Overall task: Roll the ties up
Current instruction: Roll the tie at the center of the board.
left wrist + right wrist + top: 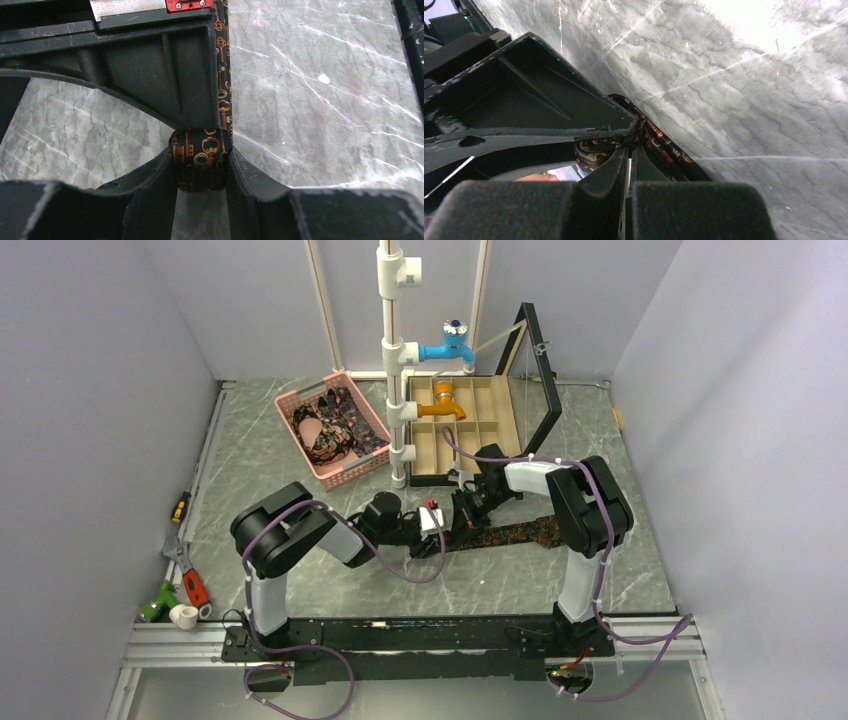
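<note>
One dark tie (pixel 510 534) with an orange-gold key pattern lies flat across the middle of the table, its left end wound into a small roll (pixel 202 157). My left gripper (pixel 202 166) (pixel 440 532) is shut on that roll from both sides. From the roll a flat strip of the tie (pixel 223 75) runs away over the table. My right gripper (pixel 630 147) (pixel 462 518) is shut, and its tips are buried in the roll (pixel 591 152) where the fabric (pixel 664 147) wraps around them. More ties (pixel 335 425) lie heaped in a pink basket.
The pink mesh basket (pixel 300 400) sits at the back left. Beside it a white pipe stand (pixel 397 360) carries a blue and an orange tap. Behind the arms is a compartment box (pixel 470 430) with its lid raised. Hand tools (pixel 185 585) lie at the table's left edge.
</note>
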Controlling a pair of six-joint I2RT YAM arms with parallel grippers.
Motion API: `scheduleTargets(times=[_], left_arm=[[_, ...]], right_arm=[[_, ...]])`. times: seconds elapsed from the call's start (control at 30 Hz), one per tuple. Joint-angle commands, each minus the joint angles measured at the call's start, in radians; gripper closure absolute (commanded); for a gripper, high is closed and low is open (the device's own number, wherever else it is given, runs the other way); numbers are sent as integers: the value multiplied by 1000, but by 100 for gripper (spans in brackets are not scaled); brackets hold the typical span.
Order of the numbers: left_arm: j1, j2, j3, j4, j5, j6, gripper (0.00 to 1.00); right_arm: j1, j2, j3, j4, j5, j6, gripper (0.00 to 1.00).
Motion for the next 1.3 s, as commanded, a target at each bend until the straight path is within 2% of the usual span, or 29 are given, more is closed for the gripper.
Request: scheduleTargets(times=[0.0, 0.2, 0.33, 0.43, 0.53, 0.63, 0.83, 1.07, 1.27], left_arm=[[-34, 104, 40, 57, -7, -3, 59], [-34, 158, 30, 9, -24, 48, 58], [-32, 120, 42, -156, -58, 111, 68], [-17, 63, 51, -348, -55, 166, 74], [-6, 26, 84, -549, -53, 198, 76], [-2, 7, 103, -648, -56, 220, 78], [-2, -1, 117, -714, -74, 215, 78], [-3, 1, 119, -714, -84, 212, 77], [-3, 1, 119, -713, -86, 205, 76]], right_arm=[[12, 104, -54, 34, 169, 44, 100], [16, 97, -66, 49, 130, 45, 100], [16, 80, -51, 40, 118, 44, 100], [14, 37, -22, 1, 115, 44, 100], [7, -36, 5, -36, 113, 35, 90], [-13, -88, 26, -77, 92, 18, 82], [-25, -167, 14, -108, 22, -1, 68], [-22, -197, -22, 20, -41, 118, 60], [4, -128, -25, 77, -28, 155, 61]])
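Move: The rolled part of the tie is already between the left fingertips, about 1 cm to the right of that hand's point and 1 cm below it. From the right hand, shut at the strip beside it, the roll lies about 4 cm to the left, level in reach and roughly 1 cm higher. The loose strip's middle is some 10 cm to the right hand's right, level with it in reach and 1 cm lower; the compartment box's middle is about 24 cm ahead, 1 cm to the right and 2 cm higher. The roll stays gripped by the left fingers, which sink about 1 cm with it towards the table and then tip some 10 degrees steeper downward. The right fingers first stay shut at the strip beside the roll, then open to nearly half, letting the strip go as the hand lifts roughly 5 cm and hovers, open, above the strip and roll. ##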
